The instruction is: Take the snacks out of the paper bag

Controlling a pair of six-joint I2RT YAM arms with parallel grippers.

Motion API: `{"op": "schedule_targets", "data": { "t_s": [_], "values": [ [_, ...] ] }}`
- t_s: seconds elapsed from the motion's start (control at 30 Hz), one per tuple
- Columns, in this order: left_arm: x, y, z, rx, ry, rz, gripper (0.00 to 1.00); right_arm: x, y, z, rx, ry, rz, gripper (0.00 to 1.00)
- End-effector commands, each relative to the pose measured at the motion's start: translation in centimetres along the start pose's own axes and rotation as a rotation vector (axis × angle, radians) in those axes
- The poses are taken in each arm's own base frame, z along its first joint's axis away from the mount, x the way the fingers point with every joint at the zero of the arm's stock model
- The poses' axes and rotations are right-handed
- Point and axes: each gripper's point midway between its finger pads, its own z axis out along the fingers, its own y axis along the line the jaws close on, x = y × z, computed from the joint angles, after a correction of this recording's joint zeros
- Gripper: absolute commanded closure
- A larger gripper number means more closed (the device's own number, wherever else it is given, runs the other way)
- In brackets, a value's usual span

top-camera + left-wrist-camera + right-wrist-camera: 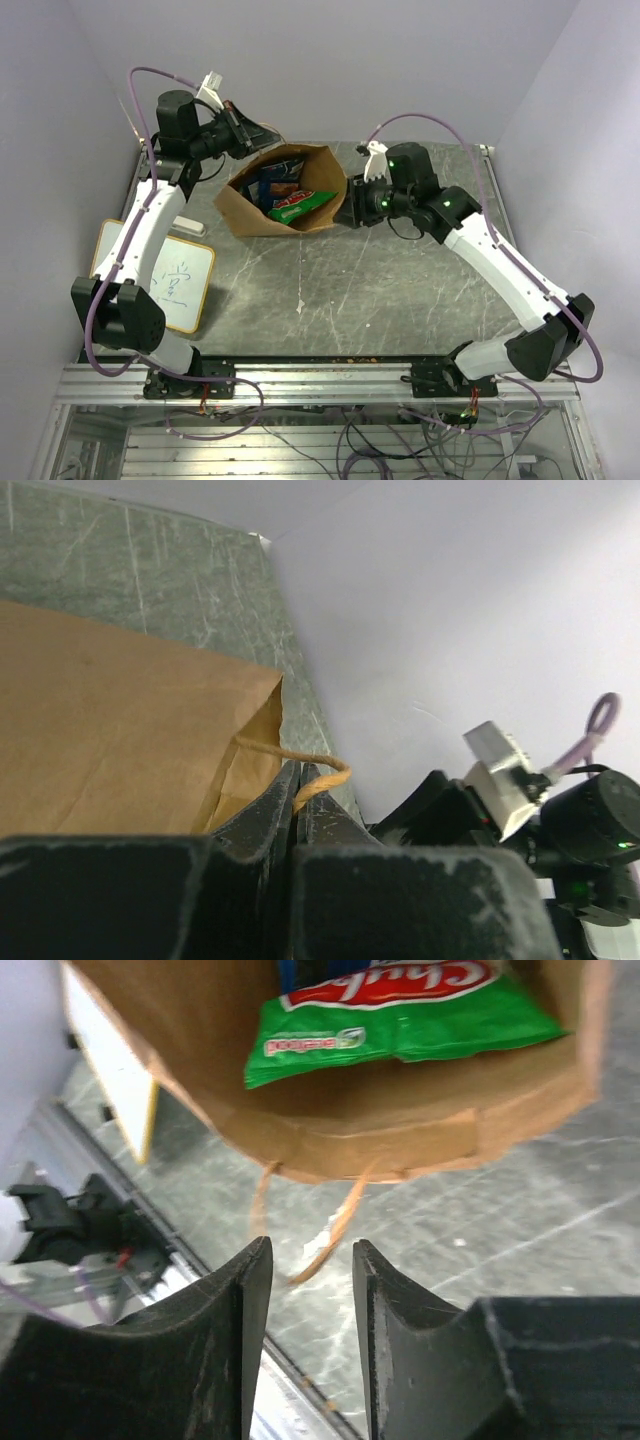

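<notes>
The brown paper bag (pixel 248 216) stands at the back of the table, its mouth open upward. Inside lie snacks: a green-white packet with a red logo (pixel 301 207) and a blue one (pixel 274 181). My left gripper (pixel 262 137) is at the bag's far-left rim, shut on its string handle (pixel 312 759), with the bag's side (pixel 100 730) just below. My right gripper (pixel 352 200) is at the bag's right rim, open. The other string handle (pixel 335 1230) dangles loose just ahead of its fingertips (pixel 311 1250). Beyond that handle are the bag's rim (pixel 380 1145) and the green packet (pixel 400 1020).
A small whiteboard (pixel 180 281) with writing lies at the left of the table, beside my left arm. The purple walls stand close behind and to both sides. The metal frame rail (pixel 320 380) runs along the near edge.
</notes>
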Motion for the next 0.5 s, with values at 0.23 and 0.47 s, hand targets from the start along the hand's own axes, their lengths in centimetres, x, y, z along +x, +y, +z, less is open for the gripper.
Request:
{"op": "schedule_targets", "data": {
  "t_s": [0.23,0.47],
  "values": [
    [-0.2,-1.5,-0.9,-0.014,0.027,0.033,0.93,-5.2,-3.2,-2.3,0.213,0.000,-0.384,0.49],
    [-0.1,-1.3,-0.9,-0.032,0.029,0.001,0.93,-7.2,-0.4,1.0,0.029,-0.088,-0.503,0.40]
  ]
}}
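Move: The green snack bag lies in the tilted paper bag's mouth, about 7 cm ahead of the right hand, 9 cm to its left and 8 cm below. The bag's near handle loops between the right fingertips, some 3 cm to the left and 3 cm below; the dark blue snacks sit deeper, about 9 cm ahead, 14 cm left and 12 cm down. From the left hand, the green snack bag is roughly 6 cm back, 4 cm right and 18 cm below. The right hand leaves the near handle, going forward and up about 6 to 7 cm along the right side of the paper bag's mouth, bowing a little to the right before coming partly back, while its fingers, already parted, open clearly wider. On the way the wrist rolls some 20 degrees (counter-clockwise as seen along the fingers) and the fingers swing slightly more forward, still slanting left and down, as the left hand stays almost in place with its shut fingers keeping hold of the far handle. ##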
